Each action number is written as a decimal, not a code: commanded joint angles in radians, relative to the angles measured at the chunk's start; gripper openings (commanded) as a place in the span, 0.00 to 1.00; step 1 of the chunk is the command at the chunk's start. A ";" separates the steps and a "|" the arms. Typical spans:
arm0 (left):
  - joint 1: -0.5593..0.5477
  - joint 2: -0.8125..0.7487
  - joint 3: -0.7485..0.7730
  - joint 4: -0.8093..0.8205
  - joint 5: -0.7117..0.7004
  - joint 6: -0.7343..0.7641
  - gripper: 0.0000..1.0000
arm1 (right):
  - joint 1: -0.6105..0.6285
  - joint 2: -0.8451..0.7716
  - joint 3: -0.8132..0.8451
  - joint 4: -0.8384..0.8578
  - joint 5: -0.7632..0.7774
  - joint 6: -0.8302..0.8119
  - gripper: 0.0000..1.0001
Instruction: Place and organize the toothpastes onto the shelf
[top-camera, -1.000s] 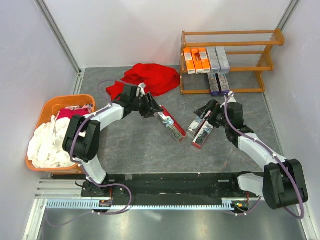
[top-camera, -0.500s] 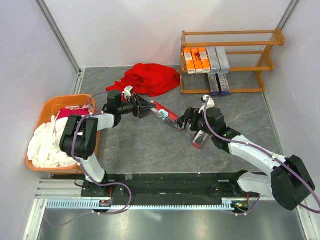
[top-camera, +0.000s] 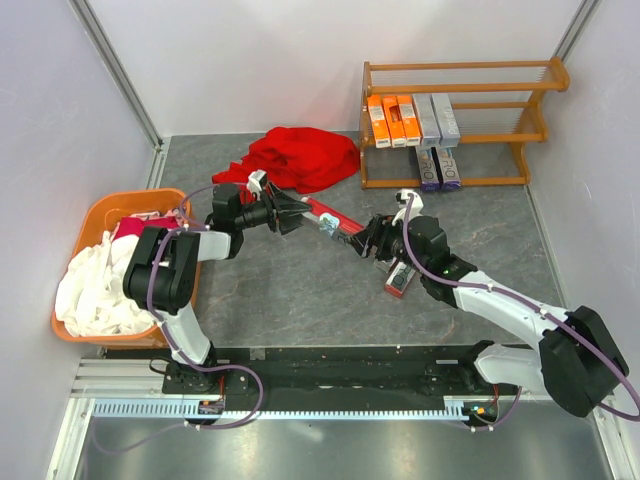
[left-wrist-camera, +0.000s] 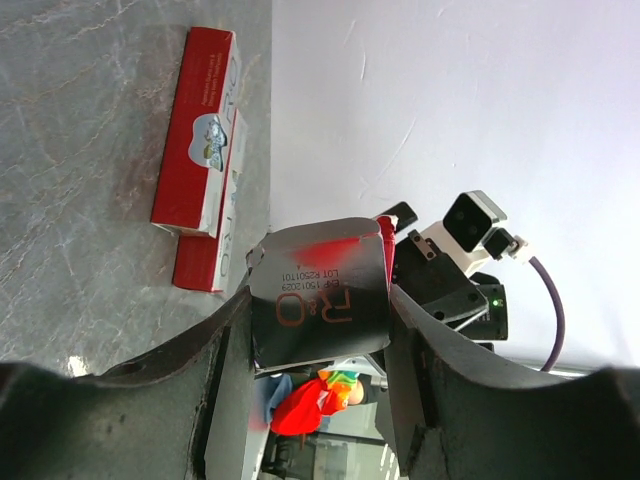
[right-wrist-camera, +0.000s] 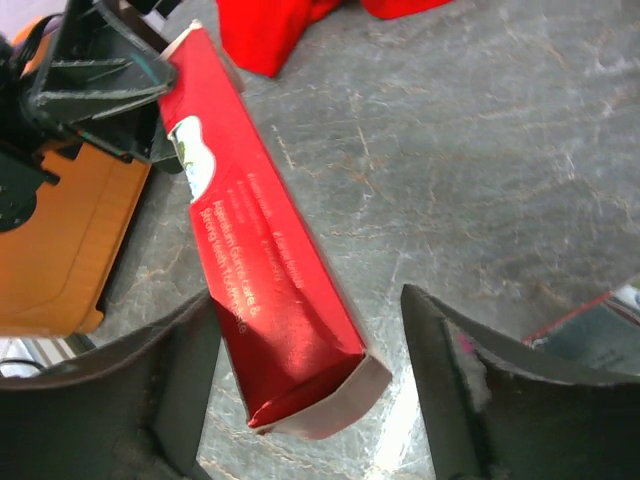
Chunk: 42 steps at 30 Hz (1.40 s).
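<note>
My left gripper (top-camera: 296, 213) (left-wrist-camera: 320, 302) is shut on one end of a red toothpaste box (top-camera: 331, 221) (left-wrist-camera: 320, 285) (right-wrist-camera: 262, 250), holding it above the table. The box's free end lies between the fingers of my right gripper (top-camera: 366, 241) (right-wrist-camera: 308, 322), which is open, with a gap showing at the right finger. Two more red toothpastes (top-camera: 400, 277) (left-wrist-camera: 198, 165) lie stacked on the table under my right arm. On the wooden shelf (top-camera: 455, 72), orange boxes (top-camera: 390, 120) and silver-grey boxes (top-camera: 437, 118) lie on the middle tier, and dark purple ones (top-camera: 440, 166) on the bottom tier.
A red cloth (top-camera: 300, 158) (right-wrist-camera: 270, 30) is bunched at the back of the table, left of the shelf. An orange basket (top-camera: 100, 212) (right-wrist-camera: 50, 240) with white and red fabric stands at the left edge. White walls close in three sides.
My right arm has swung left from the two boxes on the table to the free end of the held box, and its jaws have narrowed. My left gripper shifted left and back with the box.
</note>
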<state>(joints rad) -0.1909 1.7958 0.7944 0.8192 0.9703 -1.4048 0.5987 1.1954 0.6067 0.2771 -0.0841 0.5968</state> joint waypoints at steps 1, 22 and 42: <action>0.004 0.000 -0.006 0.107 0.062 -0.082 0.48 | 0.004 0.006 -0.016 0.086 -0.031 -0.012 0.70; 0.004 -0.186 0.084 -0.490 -0.082 0.344 0.93 | -0.013 0.041 -0.027 0.155 -0.058 0.126 0.44; 0.004 -0.294 0.189 -0.910 -0.328 0.653 0.96 | -0.531 0.158 -0.211 0.562 -0.443 0.465 0.41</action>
<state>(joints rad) -0.1871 1.4960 0.9684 -0.0742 0.6544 -0.8150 0.1444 1.3579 0.3931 0.6655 -0.4381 1.0004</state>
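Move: The red toothpaste box is still pinched by the left gripper at its far-left end; its middle lies about 7 cm right of that hand and 3 cm back, level in height. From the right hand its middle is some 7 cm left and 4 cm ahead. About 14 cm below the right hand, one lying toothpaste box sits 9 cm right and 2 cm ahead, a second 11 cm right and 4 cm back. Shut the right fingers on the near end of the red toothpaste box while the left gripper holds still, then open the left fingers wide to release the other end. Carry the box right about 9 cm, sinking and reaching forward some 4 to 5 cm, over the lying boxes, wrist turning roughly 30 degrees; draw the empty left hand some 4 cm left, rolling its left side up. ##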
